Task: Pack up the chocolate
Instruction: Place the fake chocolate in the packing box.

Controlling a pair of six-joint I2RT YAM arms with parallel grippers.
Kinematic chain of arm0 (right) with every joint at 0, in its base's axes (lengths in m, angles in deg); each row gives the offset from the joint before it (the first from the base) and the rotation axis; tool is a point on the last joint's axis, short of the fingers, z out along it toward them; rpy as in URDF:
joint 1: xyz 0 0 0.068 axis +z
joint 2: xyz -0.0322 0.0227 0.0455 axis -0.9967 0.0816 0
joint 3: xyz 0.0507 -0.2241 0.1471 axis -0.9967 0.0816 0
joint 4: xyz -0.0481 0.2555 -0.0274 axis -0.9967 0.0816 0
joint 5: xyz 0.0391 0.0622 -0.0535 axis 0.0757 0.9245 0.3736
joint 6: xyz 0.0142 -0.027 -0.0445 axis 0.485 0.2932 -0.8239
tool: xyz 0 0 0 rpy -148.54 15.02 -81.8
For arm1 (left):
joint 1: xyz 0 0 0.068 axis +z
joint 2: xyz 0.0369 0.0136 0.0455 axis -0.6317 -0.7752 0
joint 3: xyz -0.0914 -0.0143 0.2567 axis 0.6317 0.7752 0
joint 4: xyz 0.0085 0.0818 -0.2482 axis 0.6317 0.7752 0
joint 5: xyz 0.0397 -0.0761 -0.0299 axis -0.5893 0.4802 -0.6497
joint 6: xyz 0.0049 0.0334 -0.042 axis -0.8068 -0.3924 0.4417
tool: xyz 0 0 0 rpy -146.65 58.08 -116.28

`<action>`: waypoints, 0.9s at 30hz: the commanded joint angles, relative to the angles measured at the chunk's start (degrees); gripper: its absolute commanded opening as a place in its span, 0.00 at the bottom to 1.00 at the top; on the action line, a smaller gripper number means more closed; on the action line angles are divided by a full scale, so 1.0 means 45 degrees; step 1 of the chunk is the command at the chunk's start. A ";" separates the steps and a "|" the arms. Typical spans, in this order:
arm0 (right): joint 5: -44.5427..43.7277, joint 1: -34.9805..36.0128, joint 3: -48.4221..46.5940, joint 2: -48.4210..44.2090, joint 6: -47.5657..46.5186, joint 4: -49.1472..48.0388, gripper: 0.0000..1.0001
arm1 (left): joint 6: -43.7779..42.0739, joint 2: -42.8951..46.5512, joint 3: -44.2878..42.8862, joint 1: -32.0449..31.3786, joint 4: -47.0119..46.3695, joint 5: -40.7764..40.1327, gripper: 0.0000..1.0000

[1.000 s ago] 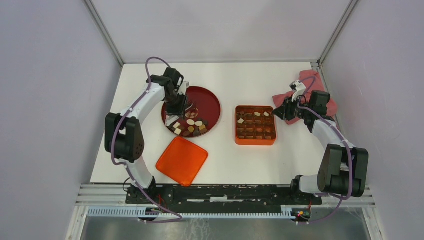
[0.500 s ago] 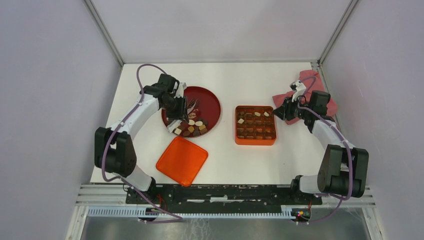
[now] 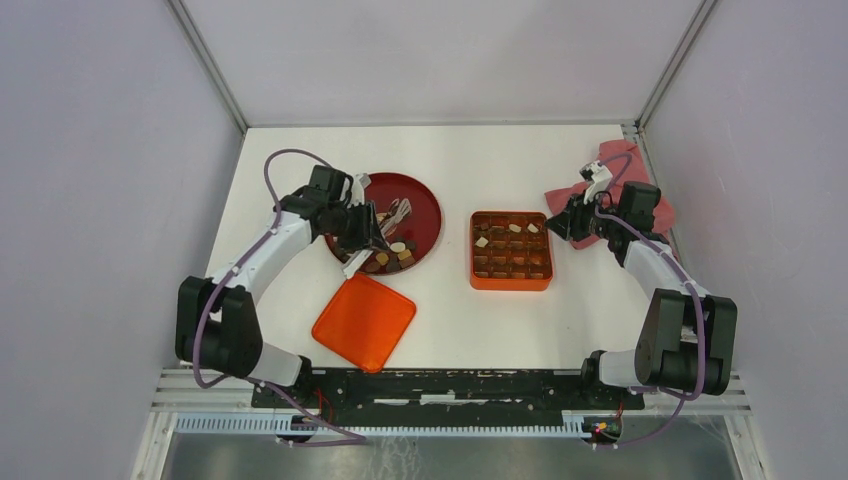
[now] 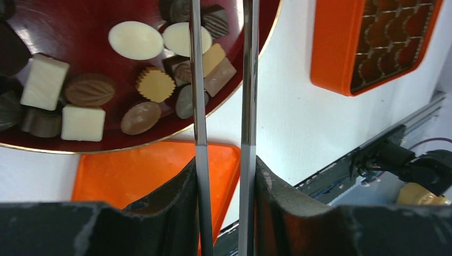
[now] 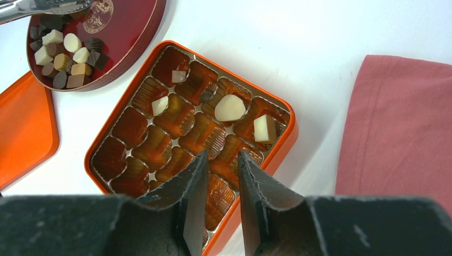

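Observation:
The chocolate (image 3: 385, 257) lies as several small brown, tan and white pieces at the near edge of the dark red plate (image 3: 420, 200). The left wrist view shows this pile (image 4: 133, 40) close up on the plate (image 4: 74, 21). My left gripper (image 3: 362, 228) (image 4: 224, 160) is shut on metal tongs (image 3: 398, 212) (image 4: 249, 80), whose two arms reach out over the plate. A few pieces (image 3: 515, 228) (image 5: 229, 108) sit in compartments of the orange box (image 3: 472, 250) (image 5: 269, 170). My right gripper (image 3: 560, 222) (image 5: 223, 154) hovers at the box's right edge, open, with nothing between its fingers.
The orange lid (image 3: 364, 321) (image 4: 144, 170) lies flat near the front, just below the plate. A red cloth (image 3: 625, 165) (image 5: 400, 133) is bunched at the back right, under my right arm. The box's corner (image 4: 341, 53) shows right of the tongs.
My left arm has swung its elbow toward the near left, and the gripper with the tongs has turned to point right across the plate. The right arm has not moved.

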 commanded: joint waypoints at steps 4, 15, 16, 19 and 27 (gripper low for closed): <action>-0.0003 0.0022 0.0114 -0.0236 0.0041 -0.0534 0.33 | 0.1733 0.1451 0.1157 -0.0087 -0.3047 0.2618 0.02; 0.0004 0.0029 0.0153 -0.0239 0.0119 -0.0592 0.33 | 0.1829 0.1453 0.1132 -0.3394 -0.4919 0.2239 0.02; 0.0000 0.0033 0.0153 -0.0242 0.0119 -0.0592 0.33 | 0.1705 0.1285 0.0903 -0.3793 -0.4754 0.1871 0.02; 0.0000 0.0032 0.0172 -0.0256 0.0111 -0.0611 0.33 | 0.1242 0.0492 -0.0066 -0.4869 -0.3921 0.0732 0.02; -0.0039 0.0026 0.0187 -0.0263 0.0080 -0.0612 0.33 | 0.0587 -0.1584 -0.2632 -0.6714 -0.1705 -0.2120 0.02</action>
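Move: The left hand holds the tongs with a dark chocolate seemingly at their tips; the packing box is about 29 cm to its right, 1 cm farther out and 10 cm below. The round tray's middle is some 7 cm ahead and 1 cm left, the orange tray 14 cm back and 5 cm left. The packing box lies about 6 cm left of the idle right hand, level with it, 10 cm lower. Left hand carries the gripped tongs 16 cm right, 6 cm back towards the packing box, turning some 20 degrees clockwise. ##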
